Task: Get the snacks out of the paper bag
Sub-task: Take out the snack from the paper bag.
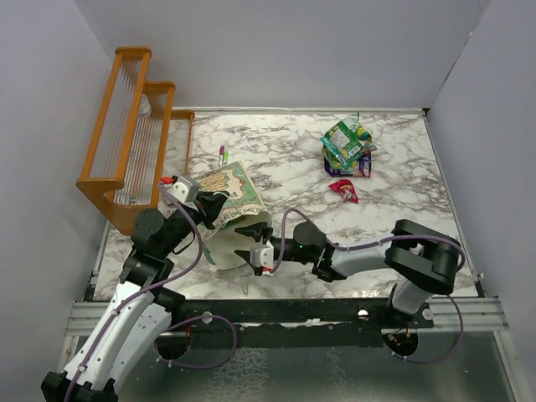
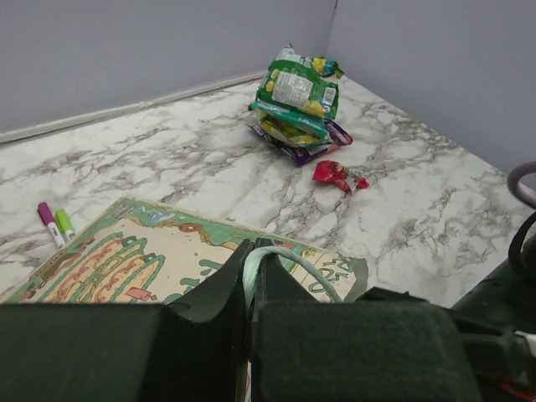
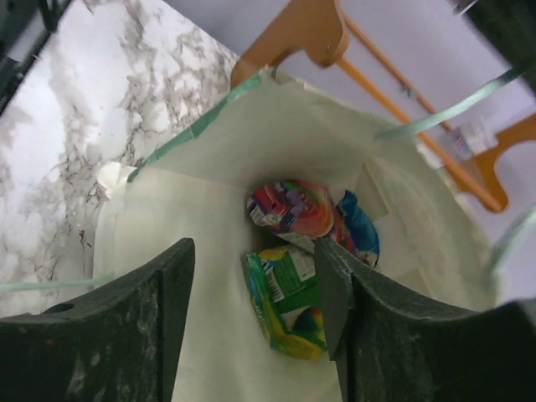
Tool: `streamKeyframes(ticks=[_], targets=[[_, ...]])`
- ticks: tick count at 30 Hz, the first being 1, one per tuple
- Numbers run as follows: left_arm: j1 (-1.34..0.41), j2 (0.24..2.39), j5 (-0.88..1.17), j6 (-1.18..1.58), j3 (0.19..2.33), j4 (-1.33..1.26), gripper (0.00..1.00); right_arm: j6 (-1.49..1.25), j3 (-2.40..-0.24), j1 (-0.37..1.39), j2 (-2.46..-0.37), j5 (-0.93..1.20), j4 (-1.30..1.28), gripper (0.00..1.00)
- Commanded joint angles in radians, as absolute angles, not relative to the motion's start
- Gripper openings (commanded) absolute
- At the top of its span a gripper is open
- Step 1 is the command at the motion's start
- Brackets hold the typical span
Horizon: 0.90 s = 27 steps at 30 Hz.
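Note:
The mint-green paper bag (image 1: 236, 191) lies on its side, printed face up, with its mouth toward the arms. My left gripper (image 1: 219, 203) is shut on the bag's string handle (image 2: 285, 255), pinched between the fingertips of the left gripper (image 2: 251, 244). My right gripper (image 1: 251, 241) is at the bag's mouth; in its wrist view the right gripper (image 3: 251, 276) stands open inside the cream interior. Beyond its fingers lie a green snack packet (image 3: 289, 301), a red-orange one (image 3: 289, 208) and a blue one (image 3: 362, 233). More snacks (image 1: 347, 144) are piled on the table, with a red packet (image 1: 344, 191) beside them.
An orange wooden rack (image 1: 130, 134) stands at the back left, to the left of the bag. Two markers (image 1: 223, 156) lie just beyond the bag. Grey walls close in the marble table (image 1: 285, 159) on three sides.

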<state>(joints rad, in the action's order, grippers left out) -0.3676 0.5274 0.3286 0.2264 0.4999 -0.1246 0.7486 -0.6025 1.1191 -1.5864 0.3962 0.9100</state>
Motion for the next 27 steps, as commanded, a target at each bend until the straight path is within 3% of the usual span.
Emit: streamKeyframes(ticks=[1,6,27], targets=[[-0.362,0.537,0.374,0.225,0.514,-0.159,0.00,0.719,-0.623,1.182,-1.751,0.198,1.152,0.57],[-0.362,0.515,0.374,0.221,0.509,-0.159,0.00,0.932,-0.679,1.188,-1.895,0.109,1.204,0.58],[-0.363,0.507,0.451,0.250,0.506,-0.181,0.00,1.407,-1.047,1.123,-2.130,0.188,0.834,0.66]])
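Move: Inside the bag mouth, the purple-red snack lies about 12 cm to the right hand's left, some 10 cm ahead and 8 cm lower. The green snack beside it is roughly 6 cm ahead, 10 cm left and 10 cm below that hand. The bag's printed upper side is some 14 cm ahead, 2 cm left and a little higher. From the left hand, which holds the bag's handle, the purple-red snack is about 5 cm left, 3 cm back and 18 cm below. Reaching deeper through the bag mouth, the open right hand first dips about 7 cm, then works forward and left towards the purple-red snack, ending some 8 cm farther in each way. Still pointing left, it rolls about 30 degrees, its forward side rising, and tips slightly down. The left hand keeps the handle pinched, easing slightly back and right. ##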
